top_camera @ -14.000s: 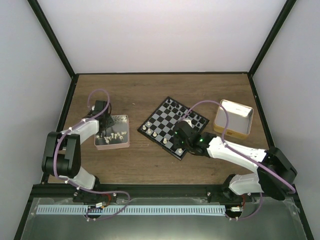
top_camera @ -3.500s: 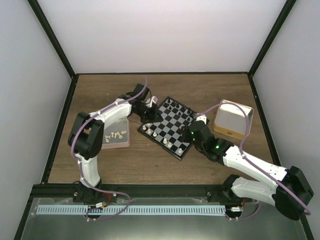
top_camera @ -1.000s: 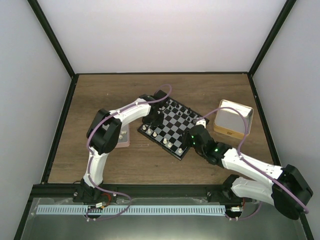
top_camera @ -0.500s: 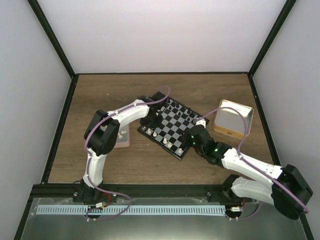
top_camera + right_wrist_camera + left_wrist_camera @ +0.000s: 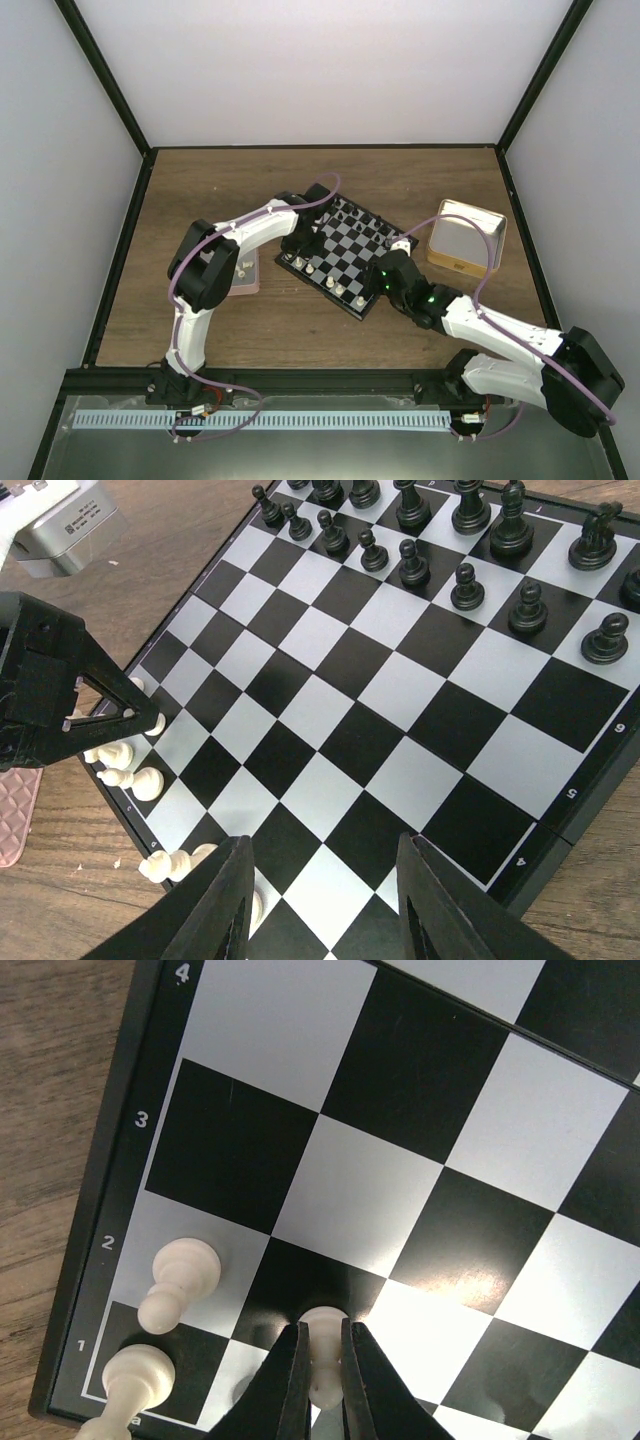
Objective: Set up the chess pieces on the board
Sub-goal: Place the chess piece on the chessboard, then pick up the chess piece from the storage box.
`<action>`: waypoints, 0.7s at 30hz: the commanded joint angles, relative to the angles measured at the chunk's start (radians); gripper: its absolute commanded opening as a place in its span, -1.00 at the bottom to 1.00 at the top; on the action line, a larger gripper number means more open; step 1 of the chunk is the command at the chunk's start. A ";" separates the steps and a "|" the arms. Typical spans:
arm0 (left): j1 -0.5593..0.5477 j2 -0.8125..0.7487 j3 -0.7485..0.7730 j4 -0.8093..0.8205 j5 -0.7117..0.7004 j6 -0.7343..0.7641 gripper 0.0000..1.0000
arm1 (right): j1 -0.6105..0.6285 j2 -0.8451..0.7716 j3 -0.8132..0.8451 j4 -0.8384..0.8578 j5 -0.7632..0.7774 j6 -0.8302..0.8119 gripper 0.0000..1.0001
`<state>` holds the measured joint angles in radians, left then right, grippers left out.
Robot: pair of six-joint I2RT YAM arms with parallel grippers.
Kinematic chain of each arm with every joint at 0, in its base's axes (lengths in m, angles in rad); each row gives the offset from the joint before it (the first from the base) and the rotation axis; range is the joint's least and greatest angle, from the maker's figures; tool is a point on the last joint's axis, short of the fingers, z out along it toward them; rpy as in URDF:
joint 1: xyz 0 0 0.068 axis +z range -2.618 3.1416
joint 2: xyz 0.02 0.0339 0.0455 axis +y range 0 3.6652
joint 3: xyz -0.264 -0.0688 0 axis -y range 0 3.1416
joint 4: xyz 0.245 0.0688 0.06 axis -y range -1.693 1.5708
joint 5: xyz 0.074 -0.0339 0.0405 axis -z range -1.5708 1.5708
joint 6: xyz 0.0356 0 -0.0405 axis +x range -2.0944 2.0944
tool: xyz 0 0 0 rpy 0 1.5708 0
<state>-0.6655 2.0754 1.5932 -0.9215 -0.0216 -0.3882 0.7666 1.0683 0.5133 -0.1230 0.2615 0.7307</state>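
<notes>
The board (image 5: 352, 248) lies at mid-table, black chess pieces (image 5: 462, 542) lined along its far side and a few cream-white ones (image 5: 128, 767) at its left corner. My left gripper (image 5: 322, 1385) is shut on a cream-white pawn (image 5: 323, 1328) whose base meets a black square in the second row, next to another white pawn (image 5: 183, 1272). In the top view that left gripper (image 5: 309, 241) sits over the board's left corner. My right gripper (image 5: 325, 905) hangs open over the board's near squares (image 5: 400, 680), nothing between its fingers.
A pink tray (image 5: 246, 277) with more pieces lies left of the board, mostly hidden behind the left arm. A tan box (image 5: 465, 238) with a silvery inside stands to the right. Brown table surrounds the board; black frame posts border it.
The left arm has moved from over the tray to the board's left corner with the pawn now gripped. The right arm has stayed almost still.
</notes>
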 commanded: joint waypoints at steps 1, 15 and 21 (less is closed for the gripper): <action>0.000 -0.005 0.014 -0.002 -0.019 0.008 -0.81 | -0.009 -0.010 0.011 0.007 0.013 0.000 -0.19; 0.007 -0.104 0.066 -0.033 -0.055 0.012 -0.34 | -0.009 -0.011 0.025 -0.002 -0.001 0.001 -0.19; 0.083 -0.301 -0.157 0.085 -0.109 -0.105 -0.18 | -0.009 0.002 0.036 -0.006 -0.017 0.003 -0.19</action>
<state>-0.6426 1.9152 1.5688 -0.8982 -0.0780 -0.4103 0.7624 1.0683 0.5133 -0.1268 0.2493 0.7307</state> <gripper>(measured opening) 0.385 0.406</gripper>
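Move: The white pawn still pinched in the left hand stands on its square, its middle about 1 cm below the hand point. From that hand, one white piece is 2 cm to the left and 1 cm ahead, the corner piece 4 cm left and 1 cm back, a third 2 cm left and 2 cm back. From the idle right hand, the pinched pawn lies some 8 cm ahead, 12 cm left and 9 cm below. The left fingers open and let go of the pawn, then the hand rises about 6 cm off it. ##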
